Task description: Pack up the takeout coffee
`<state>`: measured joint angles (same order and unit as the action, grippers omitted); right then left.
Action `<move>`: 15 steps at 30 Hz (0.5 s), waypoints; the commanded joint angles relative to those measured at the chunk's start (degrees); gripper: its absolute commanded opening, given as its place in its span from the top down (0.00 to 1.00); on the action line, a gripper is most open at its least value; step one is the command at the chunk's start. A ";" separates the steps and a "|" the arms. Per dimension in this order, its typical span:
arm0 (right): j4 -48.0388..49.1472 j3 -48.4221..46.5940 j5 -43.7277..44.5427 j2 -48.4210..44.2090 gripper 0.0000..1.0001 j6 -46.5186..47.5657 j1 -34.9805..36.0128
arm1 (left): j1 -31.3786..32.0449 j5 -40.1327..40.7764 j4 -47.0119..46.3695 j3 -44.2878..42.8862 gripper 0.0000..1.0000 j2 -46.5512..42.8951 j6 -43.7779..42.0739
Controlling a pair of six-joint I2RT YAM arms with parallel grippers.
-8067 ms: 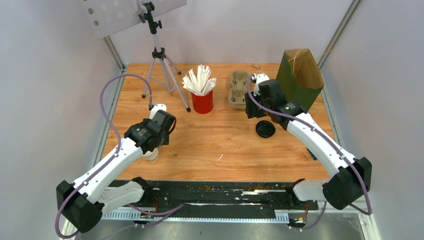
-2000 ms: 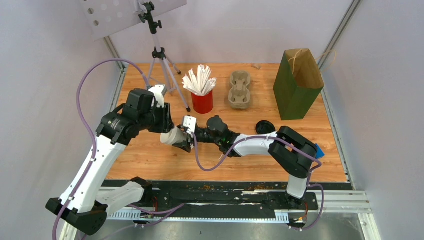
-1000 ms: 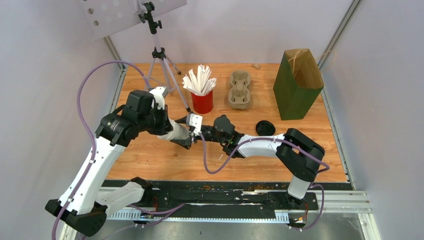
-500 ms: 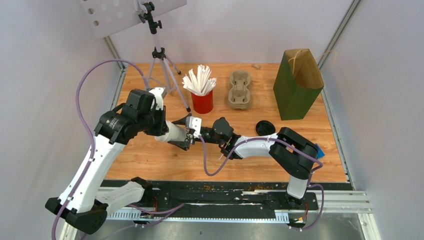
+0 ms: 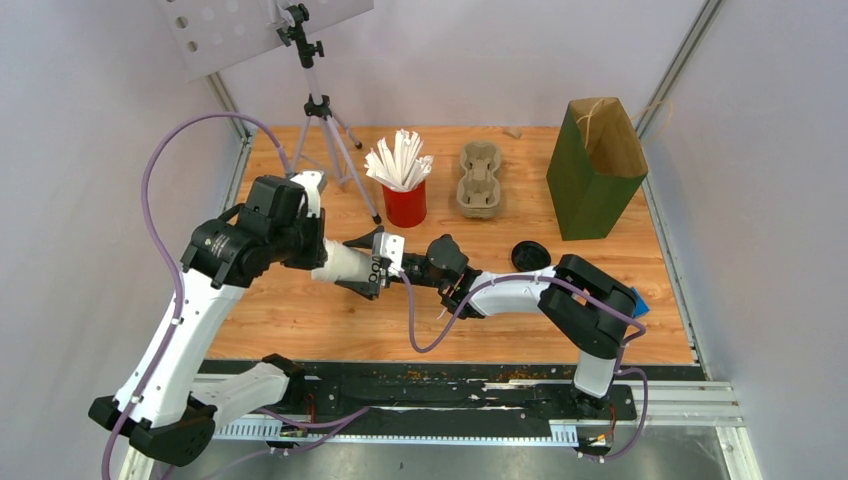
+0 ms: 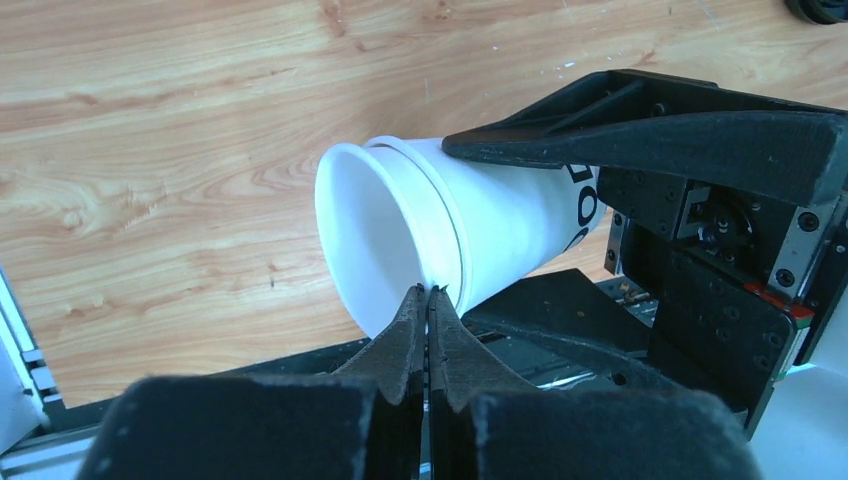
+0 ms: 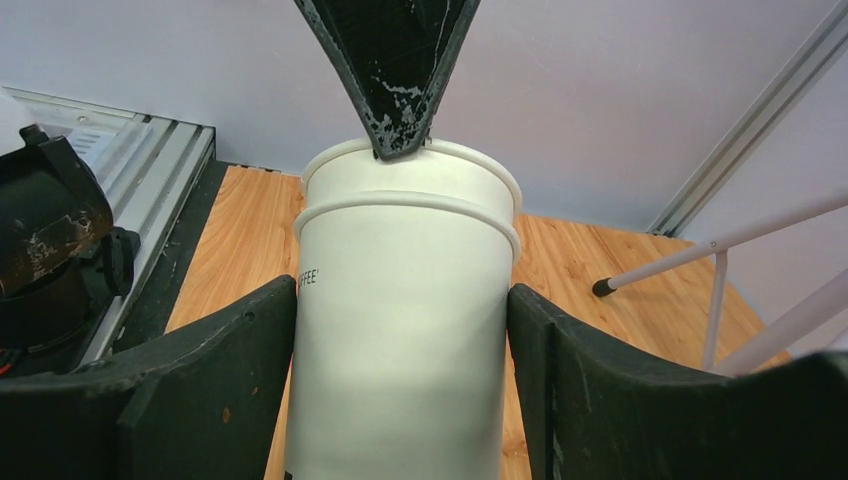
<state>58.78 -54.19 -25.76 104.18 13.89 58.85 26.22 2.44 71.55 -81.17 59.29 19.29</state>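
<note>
Two nested white paper cups, lidless, hang sideways above the table's left middle. My left gripper is shut on the rim of the inner cup, one finger inside and one outside. The outer cup, with small dark print, sits between the fingers of my right gripper, which touch it on both sides. In the top view the right gripper comes from the right and the left gripper from the left. A black lid lies on the table.
A red cup of white straws and a beige pulp tray stand at the back middle. The open green paper bag stands at the back right, and a tripod at the back left. A small blue object lies behind the right arm.
The left arm has lifted the cups from the table's left side. The right arm has swung over from the tray and closed round them. In the last half second the left wrist drifted slightly left.
</note>
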 commanded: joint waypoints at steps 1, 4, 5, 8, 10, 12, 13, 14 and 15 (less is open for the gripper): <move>-9.30 2.69 -2.35 2.20 0.40 0.85 -0.23 | -0.82 7.01 -3.58 -4.95 1.00 -1.30 -2.39; -9.10 2.69 -2.37 2.06 0.40 0.50 -0.14 | -0.82 5.63 -4.03 -4.75 1.00 -1.37 -1.91; -8.87 2.65 -2.37 1.92 0.40 0.26 -0.14 | -0.80 4.58 -4.38 -4.45 1.00 -1.49 -1.82; -7.69 2.48 -2.45 1.01 0.41 -0.95 -0.18 | -0.82 2.40 -5.36 -3.67 1.00 -1.97 -0.42; -6.39 2.58 -1.91 -0.39 0.42 -1.70 -0.15 | -0.82 2.20 -4.79 -3.85 0.90 -2.00 1.06; -5.83 2.65 -1.25 -1.83 0.42 -1.92 -0.15 | -0.81 1.11 -4.17 -3.81 0.70 -1.83 1.21; -5.42 2.79 -0.96 -2.66 0.42 -1.93 -0.16 | -0.82 0.02 -4.14 -3.51 0.61 -1.87 1.05; -4.98 3.00 -0.62 -3.42 0.43 -1.89 -0.14 | -0.82 -0.81 -4.27 -3.17 0.54 -2.03 1.02; -4.58 3.27 -0.28 -4.23 0.43 -1.83 -0.14 | -0.86 -1.45 -4.54 -2.82 0.50 -2.33 1.28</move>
<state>49.54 -51.03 -26.50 105.21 13.13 58.78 25.67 4.16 68.38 -83.94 57.74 20.01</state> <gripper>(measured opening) 0.723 0.428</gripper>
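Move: The nested coffee cups, already held by the right gripper with their mouth to the left, have their middle about 6 cm right of and 4 cm below the left hand, level with it fore and aft; its shut tips are on the upper rim. From the right hand the cups' middle is about 1 cm left. The red straw container is roughly 20 cm ahead and 15 cm right of the left hand, the black lid about 9 cm ahead and 39 cm right. Take the left gripper up off the cups' rim, about 3 cm with a slight reach forward, its tips swinging out a little, then open its fingers nearly halfway once clear. Meanwhile let the right gripper sink some 7 cm towards the table, fingertips dipping about 10 degrees, keeping its hold round the cups. ##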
